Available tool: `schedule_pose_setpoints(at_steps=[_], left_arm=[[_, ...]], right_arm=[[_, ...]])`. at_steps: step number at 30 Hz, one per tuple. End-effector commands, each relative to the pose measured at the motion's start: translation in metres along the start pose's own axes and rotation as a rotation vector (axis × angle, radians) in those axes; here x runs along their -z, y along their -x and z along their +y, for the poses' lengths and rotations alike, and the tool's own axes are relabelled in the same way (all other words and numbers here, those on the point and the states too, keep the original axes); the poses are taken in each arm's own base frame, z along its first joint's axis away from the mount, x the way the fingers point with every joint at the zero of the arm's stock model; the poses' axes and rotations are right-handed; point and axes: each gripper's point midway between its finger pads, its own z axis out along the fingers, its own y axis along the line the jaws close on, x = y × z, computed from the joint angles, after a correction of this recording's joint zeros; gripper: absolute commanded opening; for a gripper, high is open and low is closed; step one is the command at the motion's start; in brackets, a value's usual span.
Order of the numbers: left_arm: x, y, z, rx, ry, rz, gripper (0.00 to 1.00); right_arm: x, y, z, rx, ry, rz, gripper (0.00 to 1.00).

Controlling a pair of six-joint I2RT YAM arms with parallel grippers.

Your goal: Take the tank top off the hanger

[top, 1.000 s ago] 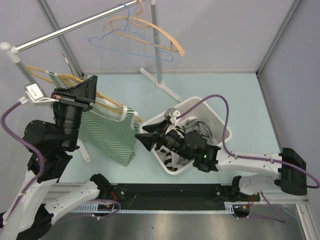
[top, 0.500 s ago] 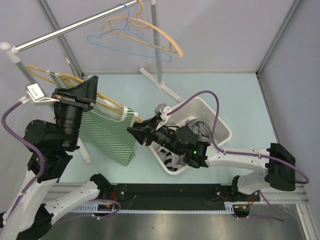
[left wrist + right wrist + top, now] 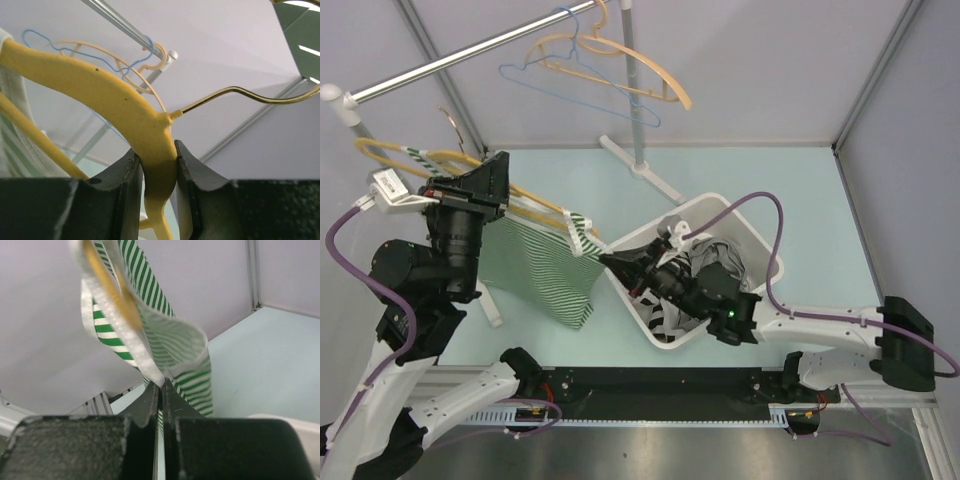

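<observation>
A green-and-white striped tank top (image 3: 542, 272) hangs on a yellow hanger (image 3: 534, 206) at the left, above the table. My left gripper (image 3: 492, 186) is shut on the hanger's neck (image 3: 159, 150), just below its metal hook (image 3: 235, 92). My right gripper (image 3: 604, 261) reaches in from the right. It is shut on the white-trimmed edge of the tank top (image 3: 186, 352) at the strap. In the right wrist view the yellow hanger arm (image 3: 107, 282) shows inside the strap, above my right gripper (image 3: 161, 385).
A white basket (image 3: 752, 228) holding grey and striped clothes stands under my right arm. A metal rail (image 3: 470, 55) crosses the back left, carrying a blue wire hanger (image 3: 582, 86) and a wooden hanger (image 3: 642, 72). The rack's white foot (image 3: 642, 166) lies on the table.
My right gripper moved left to the tank top's strap, closed on it and drew back slightly to the right. The left gripper kept its hold on the hanger.
</observation>
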Motion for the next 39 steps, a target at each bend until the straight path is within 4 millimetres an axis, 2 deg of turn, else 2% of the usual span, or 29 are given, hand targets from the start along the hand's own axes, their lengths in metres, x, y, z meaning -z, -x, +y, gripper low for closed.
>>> schedule_pose_setpoints(at_steps=[1, 2, 4, 5, 9, 11, 12, 13, 15, 17, 18, 19, 20, 21, 22, 25, 27, 32, 35, 36, 37, 38, 39], left_arm=[[-0.001, 0.025, 0.014, -0.093, 0.063, -0.118, 0.0], [-0.001, 0.028, 0.017, -0.101, 0.077, -0.136, 0.0], [0.001, 0.027, 0.02, -0.102, 0.076, -0.141, 0.0], [0.001, 0.029, 0.018, -0.095, 0.069, -0.149, 0.0], [-0.001, 0.025, 0.009, -0.07, 0.036, -0.128, 0.0], [-0.001, 0.024, 0.006, -0.038, 0.023, -0.117, 0.0], [0.001, 0.024, 0.002, -0.009, 0.004, -0.11, 0.0], [0.002, 0.023, 0.0, 0.001, -0.007, -0.103, 0.0], [0.004, 0.025, -0.01, 0.022, -0.048, -0.085, 0.0], [0.007, 0.031, -0.015, 0.035, -0.061, -0.08, 0.0], [0.009, 0.031, -0.017, 0.04, -0.069, -0.066, 0.0], [0.011, 0.031, -0.019, 0.047, -0.078, -0.062, 0.0], [0.015, 0.034, -0.02, 0.063, -0.089, -0.064, 0.0], [0.017, 0.034, -0.023, 0.093, -0.104, -0.054, 0.0], [0.019, 0.033, -0.023, 0.103, -0.114, -0.048, 0.0], [0.022, 0.03, -0.031, 0.138, -0.15, -0.019, 0.0], [0.022, 0.025, -0.033, 0.167, -0.154, 0.002, 0.0], [0.025, 0.02, -0.06, 0.284, -0.266, 0.055, 0.0], [0.029, 0.011, -0.077, 0.389, -0.33, 0.126, 0.0], [0.032, 0.009, -0.083, 0.416, -0.355, 0.148, 0.0], [0.034, 0.009, -0.088, 0.442, -0.379, 0.165, 0.0], [0.04, 0.007, -0.097, 0.501, -0.415, 0.209, 0.0], [0.042, 0.005, -0.1, 0.532, -0.423, 0.233, 0.0]], right_arm=[[0.034, 0.043, 0.005, -0.068, 0.018, -0.159, 0.0], [0.046, 0.034, 0.002, -0.078, 0.023, -0.147, 0.0], [0.055, 0.03, 0.006, -0.103, 0.05, -0.149, 0.0], [0.061, 0.019, 0.003, -0.098, 0.048, -0.133, 0.0], [0.072, 0.021, 0.0, -0.133, 0.046, -0.162, 0.0], [0.069, 0.021, -0.005, -0.136, 0.016, -0.16, 0.0], [0.065, 0.009, -0.011, -0.139, -0.011, -0.119, 0.0], [0.064, 0.006, -0.013, -0.14, -0.018, -0.113, 0.0], [0.063, 0.006, -0.014, -0.155, -0.005, -0.127, 0.0], [0.061, 0.016, -0.022, -0.17, -0.034, -0.141, 0.0], [0.058, 0.02, -0.029, -0.182, -0.064, -0.143, 0.0], [0.052, 0.025, -0.045, -0.247, -0.111, -0.138, 0.0], [0.049, 0.008, -0.061, -0.252, -0.162, -0.045, 0.0], [0.037, 0.009, -0.052, -0.264, -0.101, 0.0, 0.0], [0.032, 0.009, -0.063, -0.257, -0.098, 0.016, 0.0], [0.02, 0.005, -0.054, -0.248, -0.038, 0.068, 0.0], [0.015, 0.005, -0.037, -0.232, 0.053, 0.093, 0.0], [0.003, -0.027, 0.0, -0.162, 0.225, 0.17, 0.0], [-0.011, -0.033, 0.001, -0.169, 0.242, 0.174, 0.0], [-0.015, -0.032, 0.001, -0.162, 0.249, 0.171, 0.0], [-0.025, -0.021, 0.005, -0.153, 0.252, 0.16, 0.0], [-0.031, -0.025, 0.001, -0.139, 0.239, 0.168, 0.0], [-0.038, -0.019, -0.002, -0.108, 0.232, 0.156, 0.0]])
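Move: The right hand already has the tank top's right shoulder pinched in shut fingers; the hanger's right tip, which it has to clear, is about 5 cm above it and a centimetre forward and left. The shirt body hangs some 10 cm to its left, 3 cm farther out and 10 cm lower; the white tub lies about 17 cm right, 6 cm forward and 30 cm down. From the left hand, gripping the hanger by its neck, that tip is roughly 12 cm right, 4 cm back and 13 cm down. Keeping its pinch on the shoulder, the right hand pulls it rightwards about 6 cm, back and down past the hanger's right tip, swings some 8 cm forward, then comes back left some 8 cm while sinking and drawing back, turning counter-clockwise and pitching down, to end about 6 cm below its start. The left hand keeps hold of the hanger's neck, dips a couple of centimetres and recovers, then draws back, right and up while turning it clockwise about 20 degrees, so the hanger's right arm swings back, away from the shirt. ##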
